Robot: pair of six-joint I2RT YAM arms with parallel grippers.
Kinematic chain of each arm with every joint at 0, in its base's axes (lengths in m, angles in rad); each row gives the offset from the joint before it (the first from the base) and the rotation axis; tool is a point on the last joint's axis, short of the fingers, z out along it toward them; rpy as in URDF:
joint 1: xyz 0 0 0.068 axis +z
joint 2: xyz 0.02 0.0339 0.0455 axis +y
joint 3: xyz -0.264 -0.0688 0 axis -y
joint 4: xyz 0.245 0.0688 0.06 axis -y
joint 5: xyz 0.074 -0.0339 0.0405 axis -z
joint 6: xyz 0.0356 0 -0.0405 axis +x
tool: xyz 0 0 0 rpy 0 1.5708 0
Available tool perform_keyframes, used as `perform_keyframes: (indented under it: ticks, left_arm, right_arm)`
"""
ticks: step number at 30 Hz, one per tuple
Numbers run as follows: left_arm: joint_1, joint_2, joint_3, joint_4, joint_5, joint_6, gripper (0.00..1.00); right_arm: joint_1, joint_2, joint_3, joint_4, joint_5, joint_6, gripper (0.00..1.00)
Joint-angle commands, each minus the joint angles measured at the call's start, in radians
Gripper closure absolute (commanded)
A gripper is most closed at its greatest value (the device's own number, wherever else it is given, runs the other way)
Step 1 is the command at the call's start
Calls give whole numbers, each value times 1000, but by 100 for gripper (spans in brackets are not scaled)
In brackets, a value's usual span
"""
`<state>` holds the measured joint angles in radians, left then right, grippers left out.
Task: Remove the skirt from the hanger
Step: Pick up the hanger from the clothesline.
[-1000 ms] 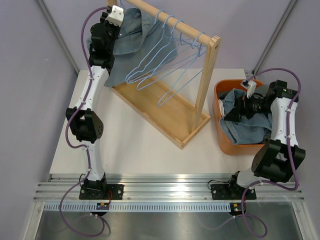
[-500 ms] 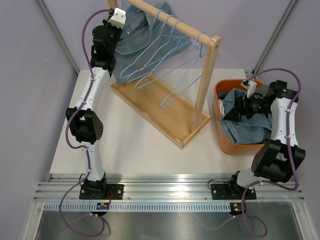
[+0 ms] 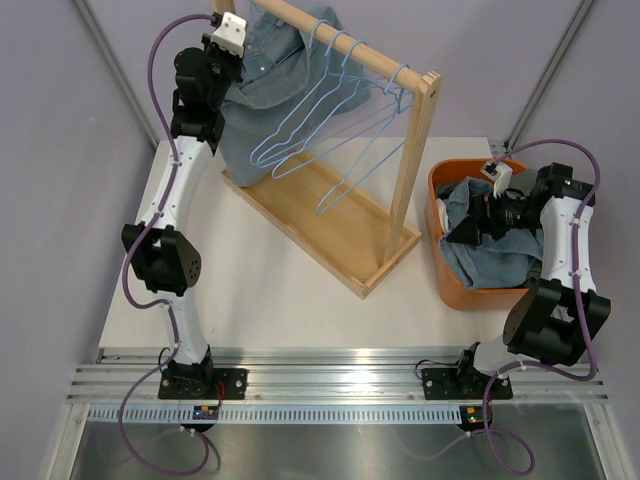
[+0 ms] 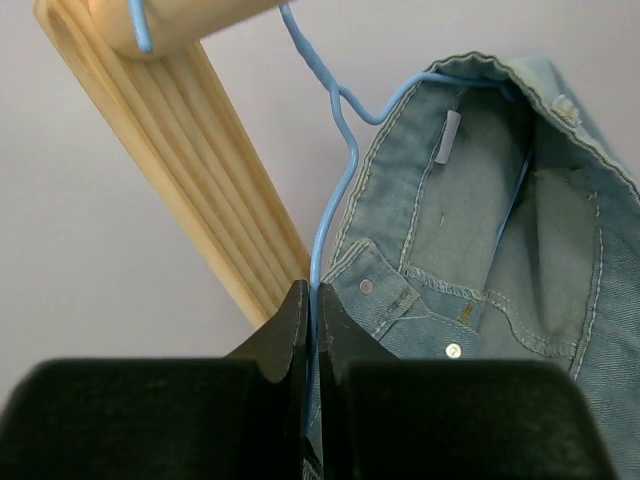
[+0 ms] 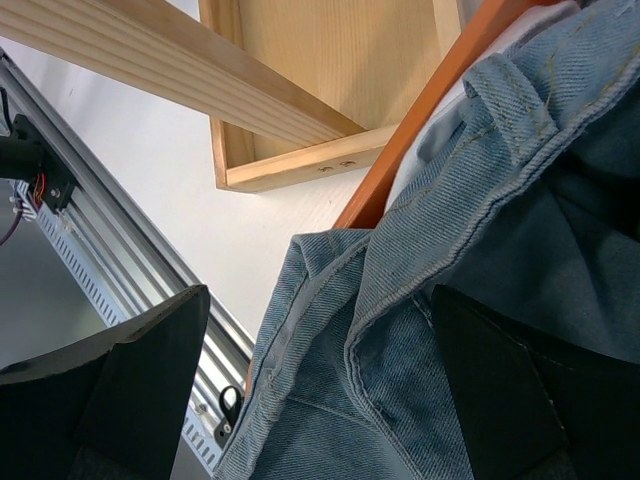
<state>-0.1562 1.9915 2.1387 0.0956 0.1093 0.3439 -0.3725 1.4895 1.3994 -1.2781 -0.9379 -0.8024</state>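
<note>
The light denim skirt [image 3: 265,85] hangs on a blue wire hanger at the left end of the wooden rack's rail [image 3: 330,30]. In the left wrist view the skirt's waistband [image 4: 480,200] is draped over the hanger [image 4: 335,150], whose hook goes over the rail beside the rack's post [image 4: 190,180]. My left gripper [image 3: 236,58] is at the skirt's upper left edge, and the left gripper [image 4: 312,300] is shut on the hanger's wire just beside the waistband. My right gripper [image 3: 470,222] stands open over denim clothes; nothing is held between the right gripper's [image 5: 320,300] fingers.
Three empty blue hangers [image 3: 335,120] hang further right on the rail. The rack's wooden tray base [image 3: 330,215] runs diagonally across the table. An orange basket [image 3: 440,275] with crumpled denim [image 5: 480,330] sits at the right, its rim [image 5: 440,110] near the rack's corner.
The left jaws have closed on the hanger wire. The left arm shifted slightly left and up, and the skirt and empty hangers swung on the rail. The right arm has not moved.
</note>
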Motion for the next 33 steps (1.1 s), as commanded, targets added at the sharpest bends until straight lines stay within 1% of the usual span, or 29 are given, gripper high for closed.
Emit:
perform_keyframes:
  ticks: [1,5,14,21,33]
  left_arm:
    - [-6,-66,116,125,58,-54,100]
    - [-16,-59,158,110,93,-65,100]
    - [-28,-63,150,73,173,-88,100]
    - [-32,-59,139,55,224,-108,100]
    - [-25,-109,44,-14,274,-82,100]
  right_arm:
    - [-5,-32,-11,17,-42,17,1]
    - [-5,-40,-17,23,-53,31,1]
    - [-5,-51,-14,16,-58,31,1]
    - [-5,-77,-43,17,-61,31,0]
    - [-5,-121,-60,10,-73,31,0]
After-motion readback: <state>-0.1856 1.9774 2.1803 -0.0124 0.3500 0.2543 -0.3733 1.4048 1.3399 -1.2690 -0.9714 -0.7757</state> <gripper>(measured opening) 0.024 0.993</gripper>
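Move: The left gripper already pinches the blue wire of the skirt's hanger; the place on the clothesline rod where its hook hangs is about 6 cm ahead and 9 cm above. The skirt hangs some 8 cm ahead, 10 cm right and 10 cm lower; the nearest empty hanger is roughly 15 cm right, 3 cm ahead and 4 cm lower. From the right gripper, that rod spot lies about 37 cm ahead, 50 cm left and 35 cm up. Keep the left fingers shut on the hanger wire. Raise it about 4 cm towards the rod while drawing back and to the right, then carry on rightwards towards the empty hangers and sink back to the starting height, some 6 cm right in all and a little nearer the base. Turn the wrist about 15 degrees clockwise along the way. ##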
